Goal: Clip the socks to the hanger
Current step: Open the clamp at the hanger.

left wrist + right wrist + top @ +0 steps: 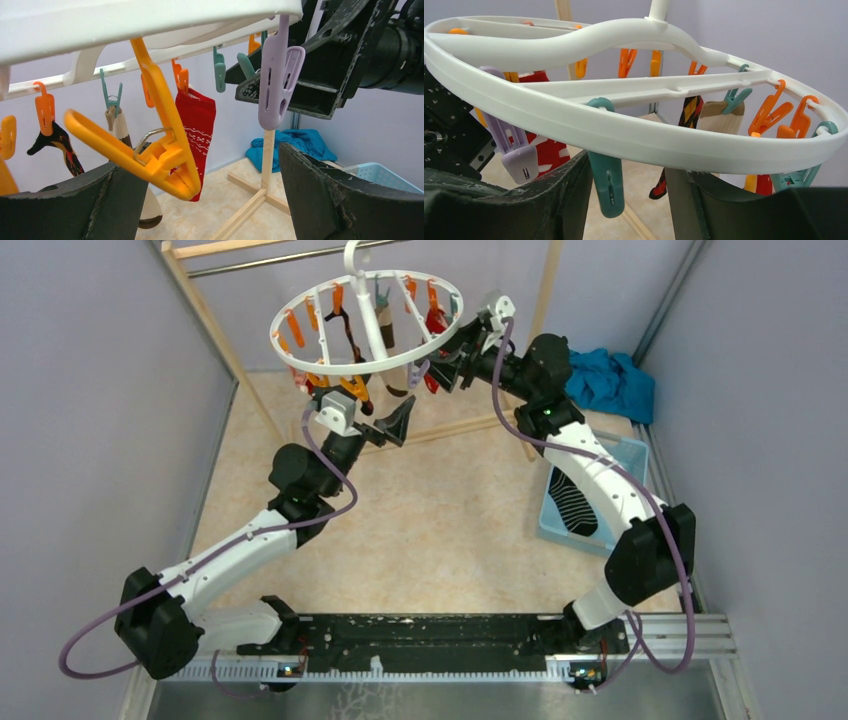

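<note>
The white hanger (365, 340) hangs from the rod, with orange and teal clips. A red patterned sock (198, 122), a dark argyle sock (689, 111) and a beige sock (722, 117) hang clipped to it. A black sock with thin white stripes (575, 502) lies in the blue basket. My left gripper (392, 422) is open under the ring's near edge; in its wrist view (207, 167) an orange clip (160, 155) hangs beside the left finger. My right gripper (447, 362) is half open and closing at the ring's right edge, its fingers (574, 185) either side of a teal clip (607, 184).
A lilac clip (277, 75) hangs on the rim between the two grippers. The wooden rack's post (215, 335) and foot (250, 205) stand behind and under the hanger. The blue basket (628, 450) sits at the right, a teal-blue cloth heap (612, 380) behind it.
</note>
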`<state>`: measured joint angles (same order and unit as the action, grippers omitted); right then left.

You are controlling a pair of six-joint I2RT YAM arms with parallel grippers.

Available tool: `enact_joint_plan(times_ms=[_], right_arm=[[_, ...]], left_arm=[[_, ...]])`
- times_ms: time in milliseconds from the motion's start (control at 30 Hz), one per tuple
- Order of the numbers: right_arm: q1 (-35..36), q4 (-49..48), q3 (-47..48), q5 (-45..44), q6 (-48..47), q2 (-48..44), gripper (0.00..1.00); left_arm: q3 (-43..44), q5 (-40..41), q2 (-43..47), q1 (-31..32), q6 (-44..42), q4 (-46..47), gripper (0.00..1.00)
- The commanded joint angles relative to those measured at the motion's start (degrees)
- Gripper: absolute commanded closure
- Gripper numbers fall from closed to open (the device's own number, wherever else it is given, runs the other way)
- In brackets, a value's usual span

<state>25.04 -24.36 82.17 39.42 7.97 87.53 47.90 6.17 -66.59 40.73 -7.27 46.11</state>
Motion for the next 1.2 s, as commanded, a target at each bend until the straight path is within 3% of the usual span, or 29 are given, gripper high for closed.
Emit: enact_joint_plan(times_ms=[0,133,233,500,600,733,867,1033,1167], right_arm=[[-0.32,-2.27,1.39,1.56,-0.19,-0.37,0.47],[-0.34,-2.42,-0.36,1.3,-0.43,-1.51,0.5],[-0.34,-2.1,-1.27,1.02,-0.82,-2.76,0.58],[-0.34,-1.26,-3.42,0.34,-1.94,-4.9,0.58],[-0.34,-1.45,-3.89,0.34,-1.86,-5.27,0.67],[-0.34,-1.52,-4.06,0.23,-1.75,-5.72,0.9],[-0.34,-1.54,-4.5,0.28,-1.51,-6.32,0.99],[-0.34,-1.36,-5.32,0.48,-0.9,-7.79,1.0],[-0.34,-0.8,-5.13,0.65,0.04,-8.8,1.0]], left_arm=[[-0.39,0.34,1.5,-0.21,-0.5,0.45,0.02],[-0.33,0.0,1.16,-0.17,-0.13,0.46,0.02],[-0.26,-0.15,0.96,-0.21,0.12,0.5,0.02],[0.0,-0.63,1.08,-0.21,0.41,0.31,0.02],[-0.07,-0.76,1.14,-0.2,0.59,0.22,0.02],[-0.17,-0.75,1.11,-0.21,0.68,0.18,0.02],[0.0,-1.06,1.03,-0.21,0.85,0.16,0.02],[0.97,-4.2,2.04,-0.21,3.5,-1.54,0.02],[1.76,-11.79,4.31,-0.21,12.95,-3.51,0.02]])
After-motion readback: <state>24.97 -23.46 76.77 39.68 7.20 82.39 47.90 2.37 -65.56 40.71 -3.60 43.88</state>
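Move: The teal clip hangs from the hanger's rim between the right hand's half-open fingers, nearly at the hand point and about 1 cm back from it. The lilac clip is some 5 cm back and 5 cm left of the right hand, at about its height. The red sock hangs roughly 15 cm ahead of that hand, 1 cm left and 5 cm lower. From the left hand the teal clip is about 9 cm ahead, 11 cm right and 5 cm higher. Easing down about 2 cm and back a little, the right hand brings its fingers, still pointing left, around the lower part of the teal clip and shuts them from half open until the tips pinch it. Still gripping, it draws another centimetre back and slightly up. The wide-open left hand holds still, then starts back and to the right by about 1.5 cm. ##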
